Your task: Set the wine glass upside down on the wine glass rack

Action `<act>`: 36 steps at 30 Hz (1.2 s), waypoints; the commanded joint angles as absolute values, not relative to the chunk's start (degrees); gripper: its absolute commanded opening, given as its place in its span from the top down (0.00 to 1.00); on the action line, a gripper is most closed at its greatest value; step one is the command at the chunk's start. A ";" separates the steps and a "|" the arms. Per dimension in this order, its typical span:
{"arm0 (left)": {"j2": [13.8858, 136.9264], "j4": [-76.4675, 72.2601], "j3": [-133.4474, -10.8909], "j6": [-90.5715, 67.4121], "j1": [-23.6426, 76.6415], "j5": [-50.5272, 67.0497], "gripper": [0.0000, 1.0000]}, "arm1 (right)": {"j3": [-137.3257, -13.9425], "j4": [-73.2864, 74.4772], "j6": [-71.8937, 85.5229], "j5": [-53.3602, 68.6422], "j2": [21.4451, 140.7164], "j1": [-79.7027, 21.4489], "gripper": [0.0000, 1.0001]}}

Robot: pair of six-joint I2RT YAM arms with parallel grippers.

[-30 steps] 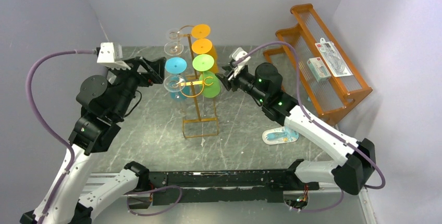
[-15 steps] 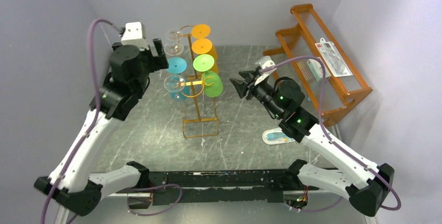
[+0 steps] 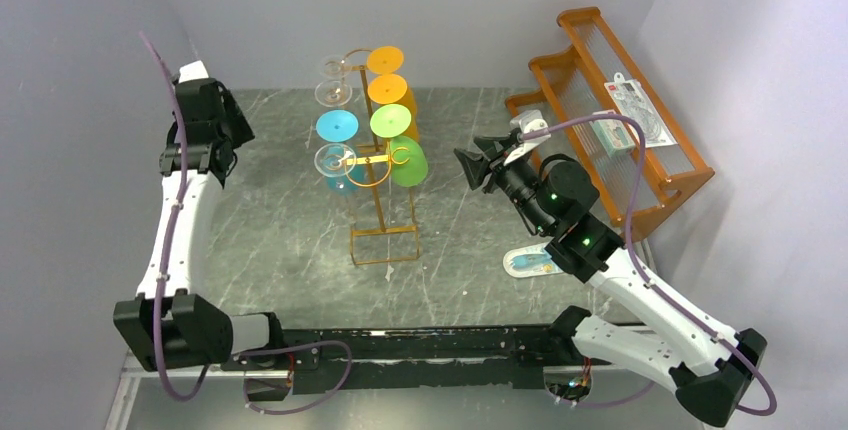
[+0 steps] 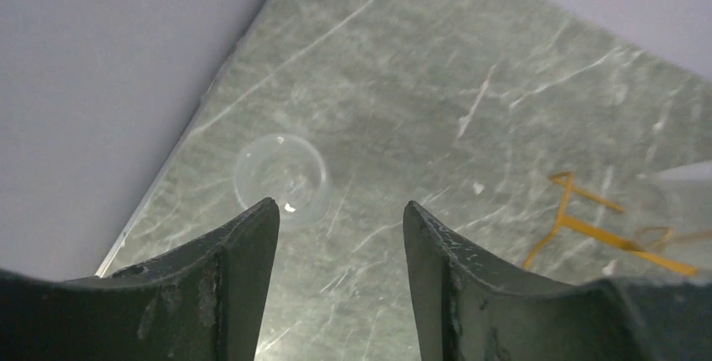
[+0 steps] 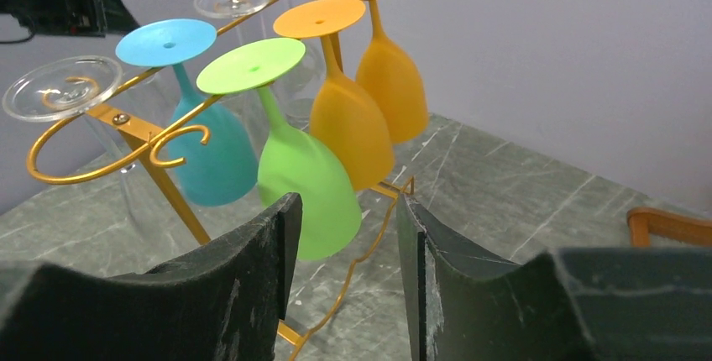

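The wine glass rack (image 3: pixel 380 205), a thin golden wire stand, rises mid-table with orange, green, blue and clear glasses hanging upside down on it. In the right wrist view the green glass (image 5: pixel 302 185), blue glass (image 5: pixel 206 168) and two orange glasses (image 5: pixel 348 126) hang close ahead. My right gripper (image 5: pixel 347 201) is open and empty, right of the rack (image 3: pixel 470 165). My left gripper (image 4: pixel 338 206) is open and empty, high at the far left (image 3: pixel 200 162). Below it a clear wine glass (image 4: pixel 281 178) stands on the table near the left edge, seen from above.
An orange stepped shelf (image 3: pixel 610 120) holding packets lines the right wall. A small white-and-blue item (image 3: pixel 537 262) lies on the table by the right arm. The rack's wire base (image 4: pixel 588 227) shows at the right of the left wrist view. Walls close in on the left and back.
The left arm swung down and left, away from the rack, and its jaws narrowed. The right gripper pulled back to the right from the green glass and opened slightly.
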State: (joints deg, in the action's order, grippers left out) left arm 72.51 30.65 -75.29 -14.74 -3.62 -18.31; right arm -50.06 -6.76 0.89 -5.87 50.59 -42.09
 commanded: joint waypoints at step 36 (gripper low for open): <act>80.92 30.51 -72.81 -13.83 -9.76 -8.29 0.95 | -50.13 -6.37 4.13 -7.50 52.12 -41.93 0.49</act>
State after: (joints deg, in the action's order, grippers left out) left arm 84.31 29.19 -70.48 -14.79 -9.34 -11.57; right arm -50.06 -5.34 3.42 -7.51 53.23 -42.09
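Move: The clear wine glass still standing upright by the left wall is the left hand's aim; its middle lies about level with the hand forward and back, some 5 cm to its left and about 19 cm below. The blue glass hanging on the rack is roughly 19 cm to the hand's right and 3 cm back, at about its height; the near clear hanging glass is about 8 cm nearer the base than the blue one. From the idle right hand, the standing glass is about 9 cm ahead, 50 cm left and 27 cm below. The left hand sinks some 11 cm onto the rim of the standing clear glass, quickly at first and then easing, while its fingers tip about 15 degrees further down and narrow from well open to less than half. Once down, it stays nearly in place and closes the fingers almost shut, pinching the thin wall at the rim's right side, one finger inside the bowl and the other outside; the right hand, free of everything, merely sinks about 2 cm beside the rack. ##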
